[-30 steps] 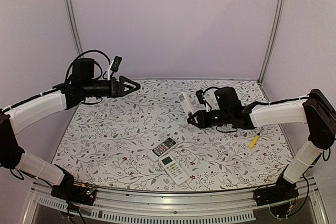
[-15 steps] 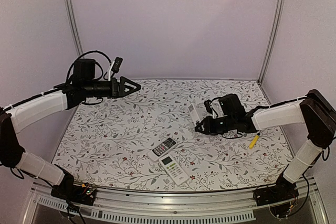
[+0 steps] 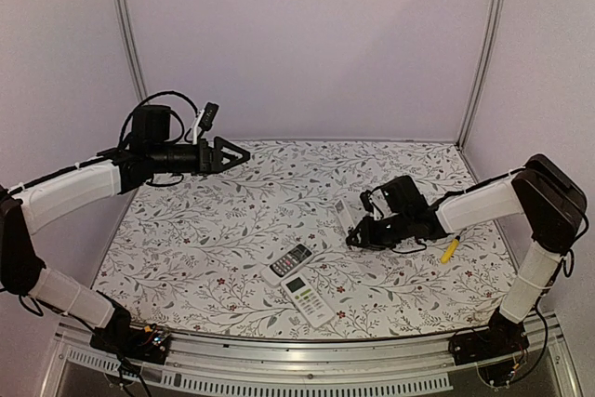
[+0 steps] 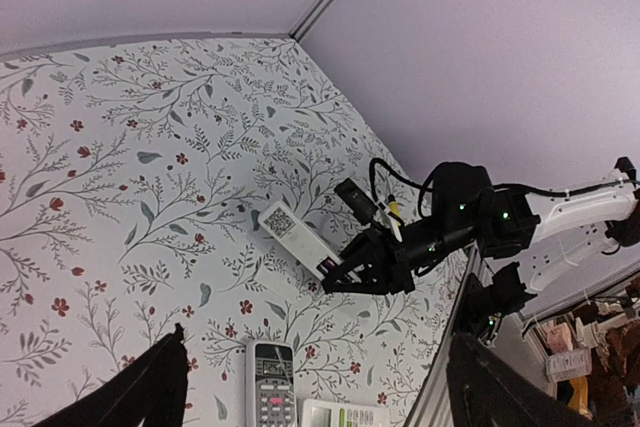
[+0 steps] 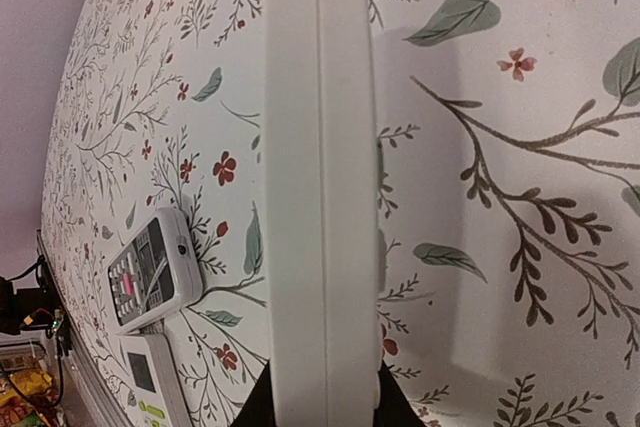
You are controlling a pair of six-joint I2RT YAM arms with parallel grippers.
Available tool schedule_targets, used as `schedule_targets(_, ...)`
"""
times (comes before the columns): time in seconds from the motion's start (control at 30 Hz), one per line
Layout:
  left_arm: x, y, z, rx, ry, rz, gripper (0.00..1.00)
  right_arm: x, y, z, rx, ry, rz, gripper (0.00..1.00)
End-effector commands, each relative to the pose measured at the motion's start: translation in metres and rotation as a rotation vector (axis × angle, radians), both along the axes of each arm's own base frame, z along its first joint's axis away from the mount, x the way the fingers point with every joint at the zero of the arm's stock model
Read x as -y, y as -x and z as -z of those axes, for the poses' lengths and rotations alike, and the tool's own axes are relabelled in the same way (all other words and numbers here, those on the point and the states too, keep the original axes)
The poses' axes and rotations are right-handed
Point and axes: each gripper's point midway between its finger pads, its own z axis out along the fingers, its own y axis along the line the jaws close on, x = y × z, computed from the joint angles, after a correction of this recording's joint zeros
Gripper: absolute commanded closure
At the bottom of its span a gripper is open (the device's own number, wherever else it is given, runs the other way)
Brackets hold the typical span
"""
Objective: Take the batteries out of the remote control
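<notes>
My right gripper [image 3: 358, 234] is shut on one end of a white remote control [image 3: 344, 211] and holds it low over the flowered table, right of centre. From the right wrist the remote [image 5: 320, 177] is edge-on and runs away from the fingers [image 5: 258, 409]. In the left wrist view its back [image 4: 292, 235] faces up with a square code label. A small dark patch [image 4: 327, 266] shows at the gripped end. No batteries can be clearly made out. My left gripper [image 3: 228, 153] hangs open and empty high over the table's left.
A remote with a dark face [image 3: 291, 259] and a white remote with green buttons [image 3: 309, 298] lie side by side at the front centre. A yellow-handled tool [image 3: 450, 249] lies right of the right gripper. Walls close off the back and sides.
The right gripper has come down and toward the front with the white remote, from raised to just above the table. The left arm has barely moved.
</notes>
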Motion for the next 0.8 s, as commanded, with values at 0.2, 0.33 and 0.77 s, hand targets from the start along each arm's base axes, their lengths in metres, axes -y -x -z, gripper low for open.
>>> schedule_targets(0.2, -0.001, 0.000, 0.006, -0.018, -0.012, 0.007, 0.11, 0.002, -0.006, 0.012, -0.011, 0.047, 0.013, 0.69)
schedule_targets(0.33, -0.001, 0.000, 0.006, -0.017, -0.011, 0.007, 0.11, 0.005, -0.008, 0.010, 0.003, 0.068, 0.014, 0.64)
schedule_targets(0.77, -0.001, 0.000, 0.007, -0.020, -0.011, 0.007, 0.11, 0.044, -0.020, -0.007, 0.122, 0.290, 0.071, 0.52)
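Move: Held up on a slant in the right fingers, the remote control is going down onto bare table, its resting spot centred about 5 cm ahead, 2 cm left and 3 cm below. The black-faced remote lies some 13 cm left of the hand and 6 cm back, the white remote about 9 cm left and 17 cm back, the yellow screwdriver roughly 20 cm right and level. From the idle left hand that spot is some 20 cm right, level ahead, 25 cm below. Letting go of the remote control, the right hand sinks about 1.5 cm towards the table while its fingers spread from a narrow grip to half open. It then draws off to the right, some 3 cm with a little forward drift, away from the resting spot, tipping its fingertips about 10 degrees further down. ##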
